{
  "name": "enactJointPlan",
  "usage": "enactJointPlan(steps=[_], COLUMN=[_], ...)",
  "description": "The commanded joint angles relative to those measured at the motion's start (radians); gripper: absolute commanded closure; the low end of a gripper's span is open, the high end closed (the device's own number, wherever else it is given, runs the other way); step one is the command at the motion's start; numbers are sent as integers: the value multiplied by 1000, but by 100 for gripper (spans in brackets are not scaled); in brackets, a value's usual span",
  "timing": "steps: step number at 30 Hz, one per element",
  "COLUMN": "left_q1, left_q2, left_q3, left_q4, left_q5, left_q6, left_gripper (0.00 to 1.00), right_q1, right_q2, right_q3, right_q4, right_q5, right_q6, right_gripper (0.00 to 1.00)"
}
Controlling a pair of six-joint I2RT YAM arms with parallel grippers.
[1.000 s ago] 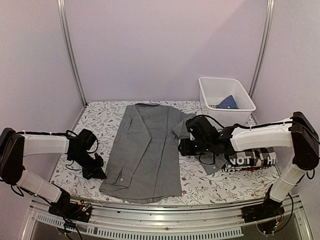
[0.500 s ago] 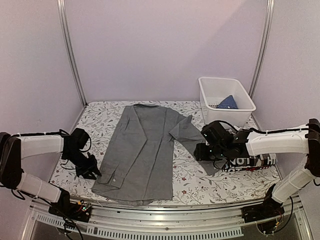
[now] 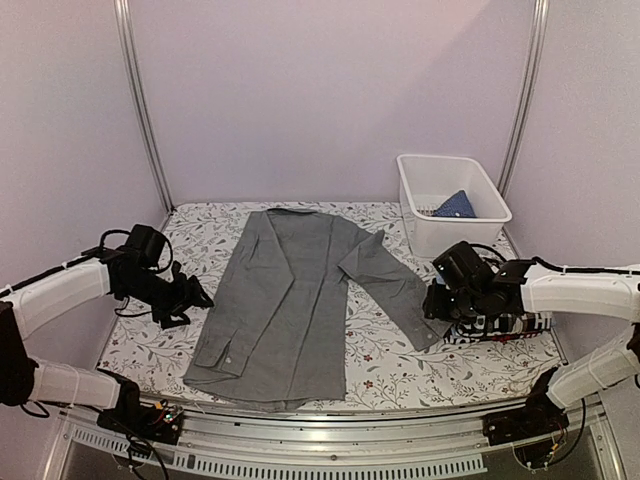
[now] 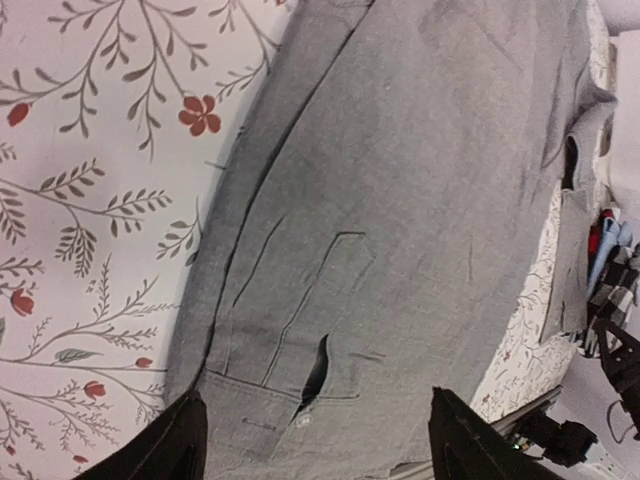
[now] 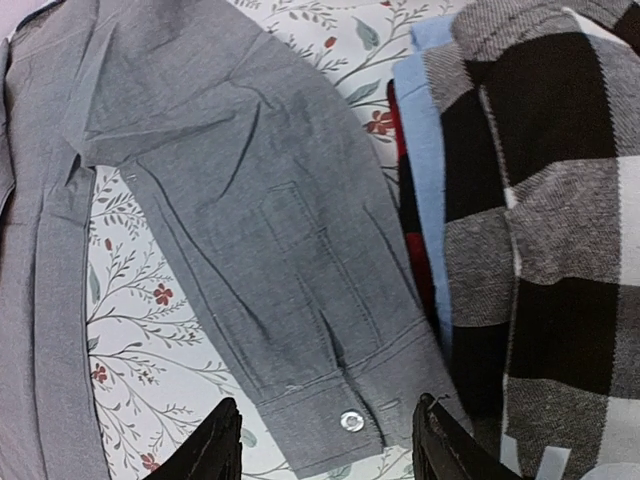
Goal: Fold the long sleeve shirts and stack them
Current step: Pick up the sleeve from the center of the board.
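Observation:
A plain grey button-up shirt [image 3: 285, 300] lies spread on the flowered table [image 3: 385, 365], collar at the back. Its left sleeve is folded in over the body, and the cuff [image 4: 290, 395] shows under my left gripper [image 4: 315, 448], which hangs open just above it. The right sleeve [image 3: 385, 280] runs out slantwise to the right. Its buttoned cuff [image 5: 345, 415] lies flat between the fingers of my open right gripper [image 5: 325, 450], which holds nothing. Beside that cuff is a stack of folded shirts [image 3: 510, 325], with a black-and-white checked one [image 5: 540, 250] on top and a pale blue one [image 5: 425, 150] under it.
A white bin [image 3: 452, 195] stands at the back right with a blue cloth [image 3: 457, 205] inside. Metal posts rise at both back corners. The right arm lies across the stack of shirts. The table's front edge runs just below the shirt hem.
My left gripper has opened and drawn back to the left, off the shirt's edge. My right gripper has moved right, and the right sleeve now lies stretched out toward the stack.

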Motion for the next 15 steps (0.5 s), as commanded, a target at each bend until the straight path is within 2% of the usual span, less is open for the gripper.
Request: enactJointPlan(steps=[1, 12, 15], left_q1=[-6, -107, -130], left_q2=[-47, -30, -8], left_q3=[35, 94, 105], left_q4=[89, 213, 240], left_q5=[48, 28, 28], left_q6=[44, 54, 56], left_gripper=[23, 22, 21], right_q1=[-72, -129, -130], right_q2=[-56, -8, 10], right_q3=[-46, -105, -111], right_q4=[-38, 34, 60], right_q5=[-14, -86, -96], right_q6=[-11, -14, -8], right_gripper=[43, 45, 50])
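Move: The right sleeve's cuff lies flat on the board, about 5 cm back from the right hand, a couple of centimetres to its right and 9 cm below. The bend high on that sleeve is some 17 cm ahead and 15 cm left of this hand; the pile of folded shirts is centred about 16 cm right and 2 cm ahead. From the left hand the cuff is roughly 48 cm right and 2 cm back. Down towards the right sleeve's cuff the right hand sinks about 3 cm, after first sliding nearly 4 cm right to the edge of the folded pile, fingers staying parted. The left hand, already empty and open, climbs some 6 cm off the folded-in sleeve while swinging right and forward over the shirt, its fingers tipping up about 15 degrees. ##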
